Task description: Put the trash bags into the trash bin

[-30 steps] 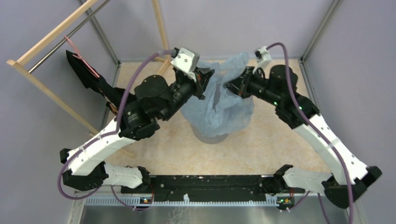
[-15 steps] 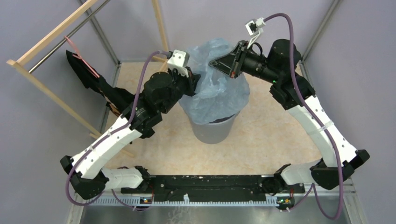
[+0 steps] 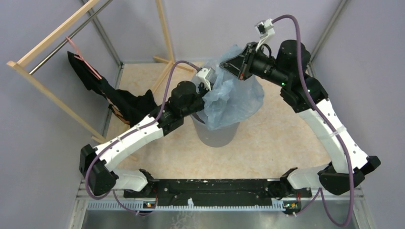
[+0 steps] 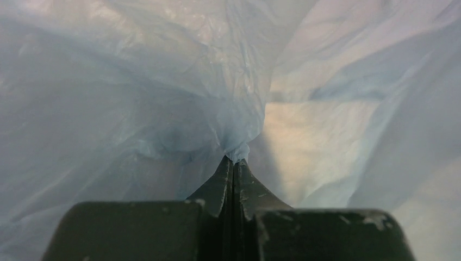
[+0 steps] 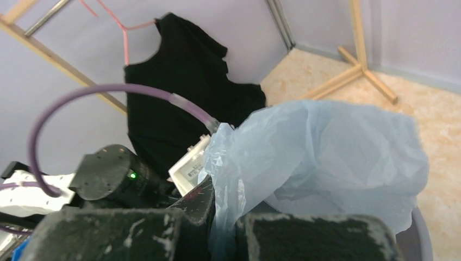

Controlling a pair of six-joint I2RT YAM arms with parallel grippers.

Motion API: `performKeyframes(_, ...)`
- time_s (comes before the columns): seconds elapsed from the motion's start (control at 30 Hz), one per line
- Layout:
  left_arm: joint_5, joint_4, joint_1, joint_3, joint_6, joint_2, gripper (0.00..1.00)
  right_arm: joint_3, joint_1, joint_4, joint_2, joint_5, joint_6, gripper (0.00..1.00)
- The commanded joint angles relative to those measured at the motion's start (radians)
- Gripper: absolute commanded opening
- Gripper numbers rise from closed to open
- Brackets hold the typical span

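The pale-blue trash bag (image 3: 235,95) hangs bunched over the round grey trash bin (image 3: 216,134), draping across its mouth and right rim. My left gripper (image 3: 210,94) is at the bag's left side just above the bin. In the left wrist view it (image 4: 234,161) is shut on a twisted pinch of the bag (image 4: 163,81). My right gripper (image 3: 228,65) is higher, at the bag's top. In the right wrist view it (image 5: 224,217) is shut on a fold of the bag (image 5: 337,152), with the bin's rim (image 5: 423,235) below.
A black cloth (image 3: 102,88) on a pink hanger hangs from a wooden rack (image 3: 52,33) at the left. The rack's wooden foot (image 3: 165,59) lies on the floor behind the bin. Enclosure walls and posts close in the back and both sides.
My left arm has stretched out and dropped lower toward the bin, pulling its side of the bag down. The right gripper stays high. The bag now sags to the bin's right.
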Motion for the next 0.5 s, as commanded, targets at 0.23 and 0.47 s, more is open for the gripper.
performKeyframes(0.23, -0.081, 0.078, -0.036, -0.236, -0.069, -0.228, 0.00, -0.050, 0.004, 0.277, 0.084, -0.096, 0.025, 0.00)
performKeyframes(0.47, -0.406, -0.145, 0.006, -0.188, 0.100, -0.337, 0.00, -0.223, 0.112, 0.404, 0.095, -0.052, 0.003, 0.00)
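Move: The left hand, pinching the trash bag, has the middle of the bin's mouth about 3 cm to its right, 2 cm back and 5 cm below; the bag's bulk hangs roughly 12 cm to its right, 2 cm back and 4 cm below, the black shirt some 38 cm to its left, level with it. From the right hand, also pinching the bag, the bin's mouth is about 4 cm back, 3 cm left and 19 cm below. Keeping its shut grip on the bag edge, the right hand first lifts 3 to 4 cm, then swings left across the bin and plunges, ending about 6 cm lower and 5 cm farther left, slightly forward, nearer the bin's mouth. The left hand, also still pinching the bag, draws back a few cm and then sweeps left towards the left side of the rim, ending about 7 cm left and a little lower and farther back, while its wrist turns some 10 degrees counter-clockwise. ##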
